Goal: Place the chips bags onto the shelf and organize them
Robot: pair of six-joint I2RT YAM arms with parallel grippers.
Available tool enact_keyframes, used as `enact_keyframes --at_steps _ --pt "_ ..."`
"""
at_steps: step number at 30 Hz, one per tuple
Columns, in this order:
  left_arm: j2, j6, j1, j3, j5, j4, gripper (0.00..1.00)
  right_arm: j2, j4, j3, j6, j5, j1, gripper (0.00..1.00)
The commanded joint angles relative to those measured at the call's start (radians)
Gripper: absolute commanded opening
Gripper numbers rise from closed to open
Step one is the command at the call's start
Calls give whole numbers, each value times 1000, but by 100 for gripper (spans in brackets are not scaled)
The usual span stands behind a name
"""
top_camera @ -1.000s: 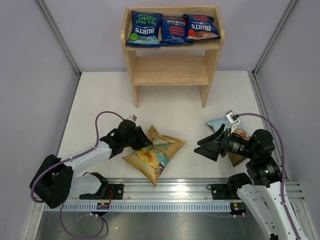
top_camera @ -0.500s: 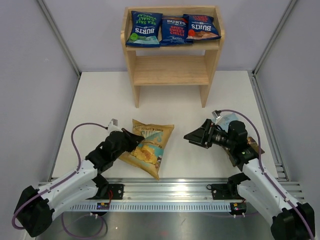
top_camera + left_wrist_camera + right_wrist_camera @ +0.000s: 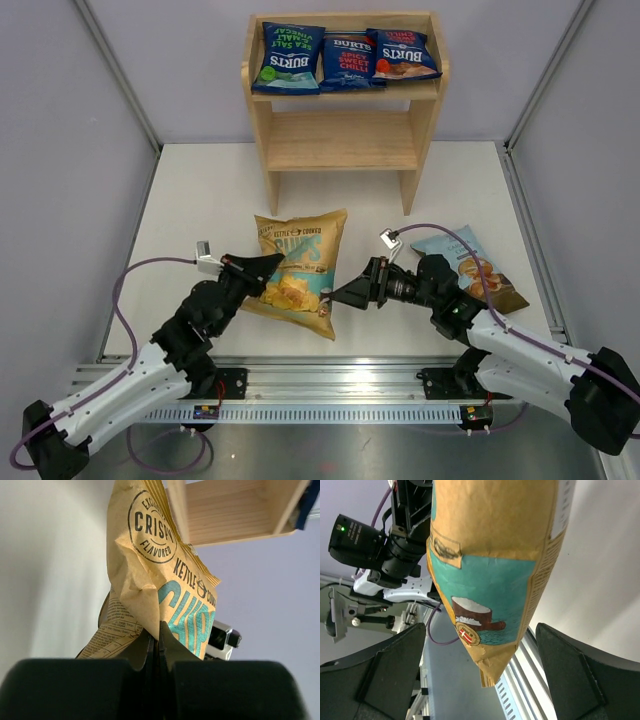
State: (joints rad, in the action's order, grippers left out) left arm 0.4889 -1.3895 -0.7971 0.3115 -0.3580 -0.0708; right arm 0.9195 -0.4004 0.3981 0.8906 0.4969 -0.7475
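The tan chips bag point(image 3: 300, 268) is raised off the table, left of centre, printed face up. My left gripper point(image 3: 262, 270) is shut on its left edge; in the left wrist view the bag point(image 3: 150, 570) rises from the closed jaws point(image 3: 159, 630). My right gripper point(image 3: 340, 297) is open at the bag's lower right corner, and that corner point(image 3: 495, 555) hangs between its spread fingers point(image 3: 485, 660) without touching them. A light-blue-and-brown bag point(image 3: 468, 268) lies flat at the right. Three dark-blue Burts bags point(image 3: 288, 58) point(image 3: 348, 60) point(image 3: 402, 53) lie on top of the wooden shelf point(image 3: 345, 140).
The shelf's lower tier point(image 3: 342, 152) holds nothing. An aluminium rail point(image 3: 340, 385) runs along the table's near edge. Grey walls stand at both sides. Purple cables point(image 3: 150, 265) loop from each arm. The right arm's wrist camera point(image 3: 370, 540) shows behind the bag in the left wrist view.
My left gripper has closed on the tan bag, lifted it and turned it towards the shelf. My open right gripper has swung left from the light-blue bag to the tan bag's corner.
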Motion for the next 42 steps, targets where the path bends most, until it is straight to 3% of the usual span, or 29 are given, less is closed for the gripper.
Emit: enact_keyframes --at_steps 1,4,11,15,21,28,35,38,39,40,42 --pt "0 -31 -31 24 -128 -205 0 1 -71 54 -82 -84 -58 99" --pt "39 -10 -63 34 -153 -323 0 22 -61 53 -104 -81 -93 99" --pt "138 27 -125 109 -182 -429 0 -8 -29 42 -160 -95 -130 99" --pt "178 30 -163 136 -206 -440 0 -54 98 48 -242 -211 -130 99" --pt "191 34 -182 146 -220 -451 0 -149 184 22 -288 -248 -130 100" --pt "238 10 -203 152 -202 -538 0 -99 57 15 -259 -46 -130 100" --pt "267 14 -226 195 -188 -557 0 -122 -21 -25 -248 -49 -130 99" --pt "278 14 -241 199 -190 -564 0 -136 -34 -13 -249 -40 -130 81" --pt "289 17 -244 199 -187 -567 0 -140 -34 -10 -252 -41 -130 70" --pt "290 20 -251 205 -182 -561 1 -151 -34 -5 -255 -46 -130 52" --pt "298 21 -252 215 -167 -541 7 -165 -38 -5 -260 -52 -131 39"
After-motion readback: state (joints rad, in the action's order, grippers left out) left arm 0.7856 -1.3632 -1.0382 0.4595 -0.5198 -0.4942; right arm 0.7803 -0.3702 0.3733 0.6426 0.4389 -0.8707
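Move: The gold chips bag is already pinched along its left side by the left hand, its middle about 3 cm back, 4 to the right and 3 below. The open right gripper waits some 7 cm back, 9 right and 2 lower. From the right hand the bag's middle is about 4 cm ahead, 5 left and roughly level; the light-blue bag lies about 31 right, 6 ahead and 18 below. The right fingers close a little over halfway around the gold bag's lower end, gathering it between them, after the hand wavers sideways, works back about 3 cm and rolls some 15 degrees, its forward side rising. Meanwhile the left hand keeps its pinch, lifting the bag about 9 cm and carrying it 6–7 cm right, tilting slightly up. ##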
